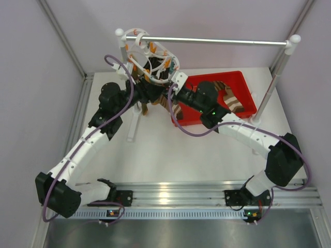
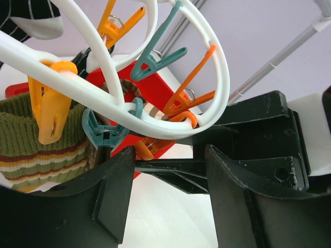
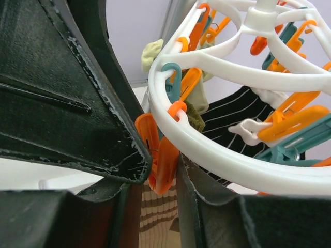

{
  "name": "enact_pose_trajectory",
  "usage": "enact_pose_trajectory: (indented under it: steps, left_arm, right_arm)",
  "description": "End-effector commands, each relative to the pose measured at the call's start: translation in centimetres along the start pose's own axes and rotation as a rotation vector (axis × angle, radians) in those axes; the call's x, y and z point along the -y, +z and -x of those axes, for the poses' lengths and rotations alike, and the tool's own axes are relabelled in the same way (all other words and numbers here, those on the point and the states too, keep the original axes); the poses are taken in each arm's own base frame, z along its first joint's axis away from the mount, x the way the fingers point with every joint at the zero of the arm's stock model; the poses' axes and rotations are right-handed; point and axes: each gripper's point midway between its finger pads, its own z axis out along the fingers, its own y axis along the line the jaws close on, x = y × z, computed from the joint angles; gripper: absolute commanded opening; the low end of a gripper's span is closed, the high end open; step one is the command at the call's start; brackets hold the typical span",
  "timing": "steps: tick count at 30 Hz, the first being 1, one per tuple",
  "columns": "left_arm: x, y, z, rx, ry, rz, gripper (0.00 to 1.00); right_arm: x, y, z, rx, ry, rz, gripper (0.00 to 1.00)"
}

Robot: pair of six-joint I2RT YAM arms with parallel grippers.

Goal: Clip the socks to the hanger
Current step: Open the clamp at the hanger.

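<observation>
The white oval hanger [image 1: 151, 58] hangs from the silver rail, with orange and teal clips below its ring [image 2: 170, 124] [image 3: 243, 155]. My right gripper [image 1: 177, 89] [image 3: 161, 170] is shut on an orange clip [image 3: 164, 155] at the ring's edge. A brown and cream striped sock [image 3: 158, 217] [image 1: 176, 109] hangs just under that clip. My left gripper [image 1: 140, 95] [image 2: 168, 155] is open and empty, right under the ring. An olive striped sock [image 2: 36, 150] hangs from an orange clip [image 2: 49, 111] to its left. A black striped sock [image 3: 232, 113] hangs on the far side.
A red tray [image 1: 243, 82] stands at the back right and holds a brown sock [image 1: 231, 101]. The silver rail [image 1: 217, 41] spans the back on white-capped posts [image 1: 269, 88]. The right arm's black body [image 2: 258, 134] is close beside my left fingers.
</observation>
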Motion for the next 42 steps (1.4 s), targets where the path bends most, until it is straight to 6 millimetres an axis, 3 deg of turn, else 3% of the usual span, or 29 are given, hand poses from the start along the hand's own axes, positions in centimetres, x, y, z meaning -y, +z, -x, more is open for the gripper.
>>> enact_pose_trajectory:
  steps: [1,9,28,32,37,42]
  left_arm:
    - [0.7,0.4,2.0,0.063,0.002,0.043,0.61]
    - [-1.5,-0.1,2.8,0.097,0.005,0.187,0.61]
    - [0.8,0.7,3.6,0.136,-0.051,0.124,0.57]
    - [0.4,0.8,4.0,0.142,-0.075,0.159,0.48]
    - [0.0,0.9,4.2,0.142,-0.069,0.188,0.26]
    - [-0.5,0.9,3.8,0.130,-0.059,0.201,0.06]
  right_arm:
    - [0.2,-0.7,2.9,0.055,-0.032,-0.039,0.00]
    - [0.2,-0.8,2.8,0.044,-0.036,-0.055,0.00]
    - [-1.2,-0.2,2.8,0.028,-0.094,-0.047,0.00]
    - [-1.6,-0.1,2.7,0.027,-0.118,-0.041,0.00]
    - [-1.7,-0.2,2.4,0.013,-0.122,-0.041,0.00]
    - [-1.2,-0.9,1.9,-0.012,-0.088,-0.022,0.22]
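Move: The orange clamp at the hanger's near rim is already between the right fingertips, about 1 cm left of that hand's point. From the left hand it lies some 2 cm forward, level sideways and in height. From the left hand, the teal clamp is roughly 4 cm forward, 3 cm left; another orange clamp is about 4 cm forward, 5 cm right; the green striped sock hangs some 7 cm forward, 6 cm left and 4 cm lower. Bring the open left gripper about 2 cm forward, first drifting a little left and then easing partly back, so the orange clamp sits between its fingers. Turn it some 10 degrees counter-clockwise and tip it slightly down, then close by nearly half to pinch the clamp. Keep the right gripper closed on the same clamp, almost in place, turning it slightly clockwise. ##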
